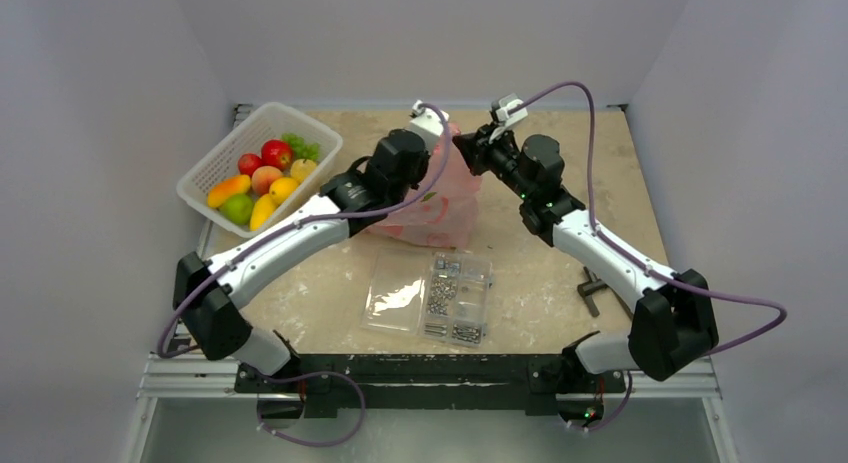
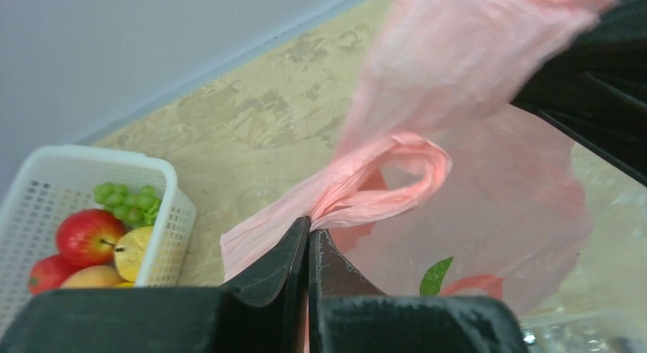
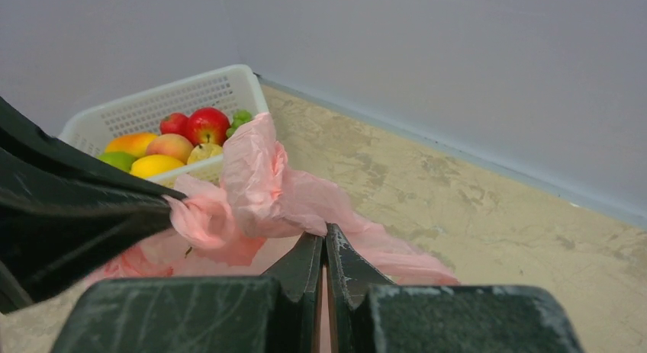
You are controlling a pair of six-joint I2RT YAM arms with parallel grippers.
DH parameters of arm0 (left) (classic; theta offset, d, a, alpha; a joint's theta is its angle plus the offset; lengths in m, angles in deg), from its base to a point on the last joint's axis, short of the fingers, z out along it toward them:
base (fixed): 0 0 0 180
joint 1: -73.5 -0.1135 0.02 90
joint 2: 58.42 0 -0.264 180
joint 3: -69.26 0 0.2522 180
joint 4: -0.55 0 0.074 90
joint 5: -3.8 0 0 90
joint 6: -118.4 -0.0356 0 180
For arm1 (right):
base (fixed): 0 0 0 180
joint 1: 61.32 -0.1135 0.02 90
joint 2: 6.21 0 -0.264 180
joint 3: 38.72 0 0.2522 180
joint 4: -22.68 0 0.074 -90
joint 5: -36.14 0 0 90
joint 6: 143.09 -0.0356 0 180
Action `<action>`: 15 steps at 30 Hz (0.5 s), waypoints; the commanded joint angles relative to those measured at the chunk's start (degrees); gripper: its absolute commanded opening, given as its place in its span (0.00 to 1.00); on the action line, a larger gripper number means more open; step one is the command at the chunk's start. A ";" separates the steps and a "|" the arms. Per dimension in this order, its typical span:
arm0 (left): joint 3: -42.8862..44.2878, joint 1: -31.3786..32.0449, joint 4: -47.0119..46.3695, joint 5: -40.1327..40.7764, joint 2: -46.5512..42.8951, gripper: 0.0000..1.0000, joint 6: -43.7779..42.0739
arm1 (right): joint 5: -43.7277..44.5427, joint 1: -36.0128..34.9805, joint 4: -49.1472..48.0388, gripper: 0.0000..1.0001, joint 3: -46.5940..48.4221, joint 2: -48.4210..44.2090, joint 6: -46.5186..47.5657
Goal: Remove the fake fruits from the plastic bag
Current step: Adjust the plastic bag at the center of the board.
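The pink plastic bag point(image 1: 447, 205) stands at the back middle of the table, its top pulled up between both arms. My left gripper point(image 2: 309, 225) is shut on one twisted loop handle point(image 2: 397, 174) of the plastic bag point(image 2: 488, 208). My right gripper point(image 3: 324, 235) is shut on the bag's crumpled pink film point(image 3: 267, 185) on the other side. From above, the left gripper point(image 1: 440, 133) and right gripper point(image 1: 468, 146) meet at the bag's top. Several fake fruits point(image 1: 262, 178) lie in a basket. What the bag holds is hidden by its film.
A white mesh basket point(image 1: 215, 168) with red, orange, yellow and green fruits sits at the back left. A flat clear case of metal screws point(image 1: 457, 298) lies in front of the bag, a clear sheet point(image 1: 393, 291) beside it. A black tool point(image 1: 590, 288) lies by the right arm.
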 commanded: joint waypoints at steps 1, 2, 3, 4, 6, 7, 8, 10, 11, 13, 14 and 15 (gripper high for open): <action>-3.48 -5.86 -1.42 -8.75 -10.84 0.00 14.82 | 1.64 -0.28 -3.22 0.00 0.08 -2.34 -3.18; -5.01 -7.95 -2.02 -11.64 -12.23 0.00 18.25 | 2.23 -0.27 -3.13 0.00 0.00 -2.81 -3.82; -6.39 -10.09 -2.83 -13.85 -13.64 0.00 21.74 | 2.65 -0.29 -2.97 0.00 -0.01 -3.30 -4.15; -7.37 -12.29 -3.78 -16.05 -14.65 0.00 24.90 | 3.31 -0.29 -2.85 0.00 -0.08 -3.75 -4.45; -8.04 -15.51 -5.17 -19.29 -15.62 0.00 29.38 | 5.62 -0.18 -2.34 0.00 -0.04 -4.59 -4.96; -7.24 -16.87 -4.67 -19.68 -15.53 0.00 31.00 | 6.39 -0.19 -2.22 0.00 -0.01 -4.87 -5.14; -6.26 -17.93 -3.75 -19.97 -15.17 0.00 32.90 | 6.86 -0.15 -2.27 0.00 0.03 -4.99 -5.21; -3.86 -20.88 -2.71 -22.11 -14.18 0.00 37.13 | 7.72 0.06 -1.82 0.00 0.81 -4.85 -5.28; -2.55 -22.46 -2.52 -23.41 -13.35 0.00 39.18 | 8.49 0.26 -0.59 0.00 1.94 -4.29 -5.25; 0.59 -25.02 -2.36 -25.57 -11.05 0.00 42.33 | 9.88 1.00 3.19 0.00 5.15 -2.97 -5.07; 2.65 -26.23 -1.76 -26.66 -9.49 0.00 43.32 | 10.08 1.62 4.67 0.00 6.76 -2.15 -4.91; 5.20 -27.58 -1.22 -27.87 -7.85 0.00 43.82 | 10.09 2.51 5.75 0.00 8.13 -1.36 -5.09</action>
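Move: The plastic bag's body rests on the board about 20 cm below the left hand, roughly 3 cm back and 4 cm to its right. The bag's other handle, held by the right hand, is about 9 cm to the left hand's right and 2 cm farther out, 3 cm higher. The fruit basket stands some 29 cm to the left hand's left, 4 cm ahead, 22 cm lower. From the right hand, the bag's body lies about 7 cm left, 6 cm back and 23 cm below. The bag's left handle, still pinched in the left hand's shut fingers, is swung about 10 cm left towards the fruit basket and up some 6 cm, finally also slightly forward, while the hand rolls its left side down by about 45 degrees and turns a little counter-clockwise. The other handle stays in the right hand's grip, which rises and eases right a few centimetres, so both sides are drawn apart. ##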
